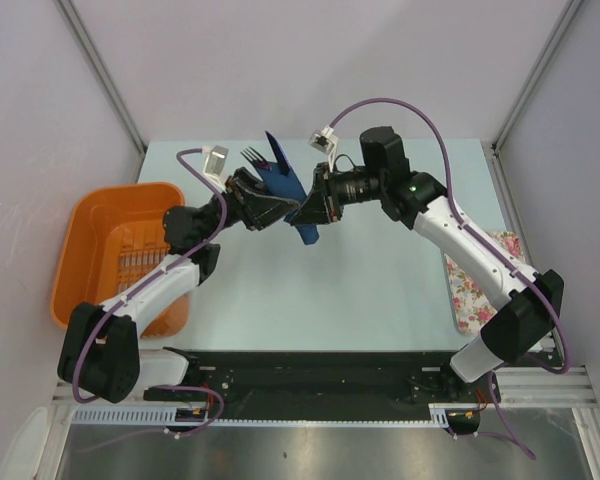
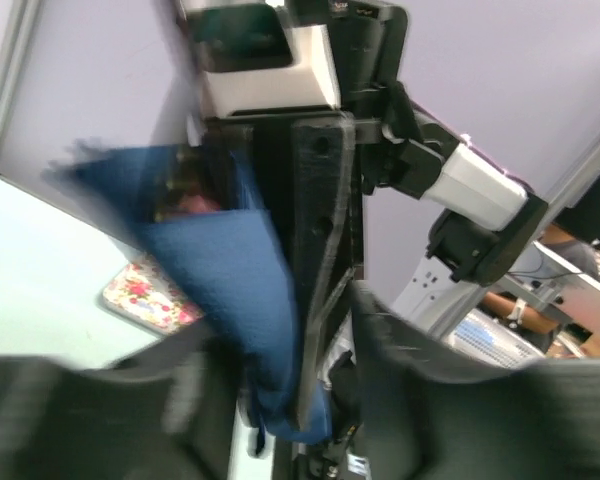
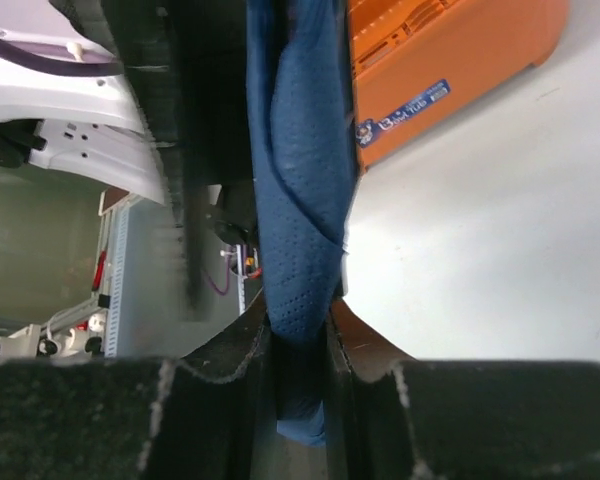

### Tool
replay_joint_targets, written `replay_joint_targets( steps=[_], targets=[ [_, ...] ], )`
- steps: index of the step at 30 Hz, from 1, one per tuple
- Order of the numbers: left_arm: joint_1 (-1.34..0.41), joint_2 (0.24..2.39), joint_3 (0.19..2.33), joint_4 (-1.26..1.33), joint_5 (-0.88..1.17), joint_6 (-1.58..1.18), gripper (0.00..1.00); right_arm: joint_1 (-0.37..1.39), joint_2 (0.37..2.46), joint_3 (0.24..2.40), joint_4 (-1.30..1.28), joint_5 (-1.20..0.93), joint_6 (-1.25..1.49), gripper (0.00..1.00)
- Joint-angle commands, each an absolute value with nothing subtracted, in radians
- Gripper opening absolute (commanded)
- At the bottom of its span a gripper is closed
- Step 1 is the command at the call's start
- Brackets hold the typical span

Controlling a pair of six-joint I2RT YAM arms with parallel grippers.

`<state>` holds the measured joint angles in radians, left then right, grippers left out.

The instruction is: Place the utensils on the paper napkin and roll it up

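Note:
The paper napkin (image 1: 286,186) is a rolled navy bundle held in the air over the middle of the table, between both grippers. A fork (image 1: 252,155) sticks out of its upper end; the other utensils are hidden inside the roll. My right gripper (image 3: 298,335) is shut on the napkin (image 3: 300,200), pinching its lower part between both fingers. My left gripper (image 2: 280,328) faces it from the left. Its blurred fingers stand apart on either side of the napkin (image 2: 235,270), open and not pressing it. In the top view the left gripper (image 1: 277,205) and right gripper (image 1: 306,211) almost touch.
An orange basket (image 1: 110,250) sits at the table's left edge, beside the left arm, and shows in the right wrist view as well (image 3: 450,60). A white cloth with pink flowers (image 1: 480,285) lies at the right edge under the right arm, also seen as the cloth (image 2: 150,295).

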<state>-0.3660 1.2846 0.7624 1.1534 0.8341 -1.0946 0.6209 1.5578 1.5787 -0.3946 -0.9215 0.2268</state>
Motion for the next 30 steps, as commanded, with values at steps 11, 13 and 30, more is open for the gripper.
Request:
replay_joint_targets(
  steps=[11,13,30],
  targets=[
    [-0.353,1.206,0.706,1.039,0.864,-0.902,0.8,0.424,1.439,1.482,-0.534,-0.845,0.097,0.0],
    [-0.351,1.186,0.698,1.013,0.873,-0.855,0.8,0.318,1.419,1.43,-0.608,-0.838,0.037,0.0],
    [-0.353,1.138,0.692,0.882,0.942,-0.667,0.79,-0.55,1.534,1.278,-1.371,-0.733,-0.758,0.0]
  ],
)
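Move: The right hand already grips the lower part of the napkin roll; the floral tray it goes to lies about 48 cm to its right, 2 cm farther out and some 32 cm below. The left hand's fingers, already partly open, are right at the roll, whose middle is about 2 cm ahead of them; the tray lies about 49 cm to this hand's right, 1 cm farther out and 36 cm lower. Right hand sweeps the roll about 37 cm right and 18 down towards the tray; left fingers open. ##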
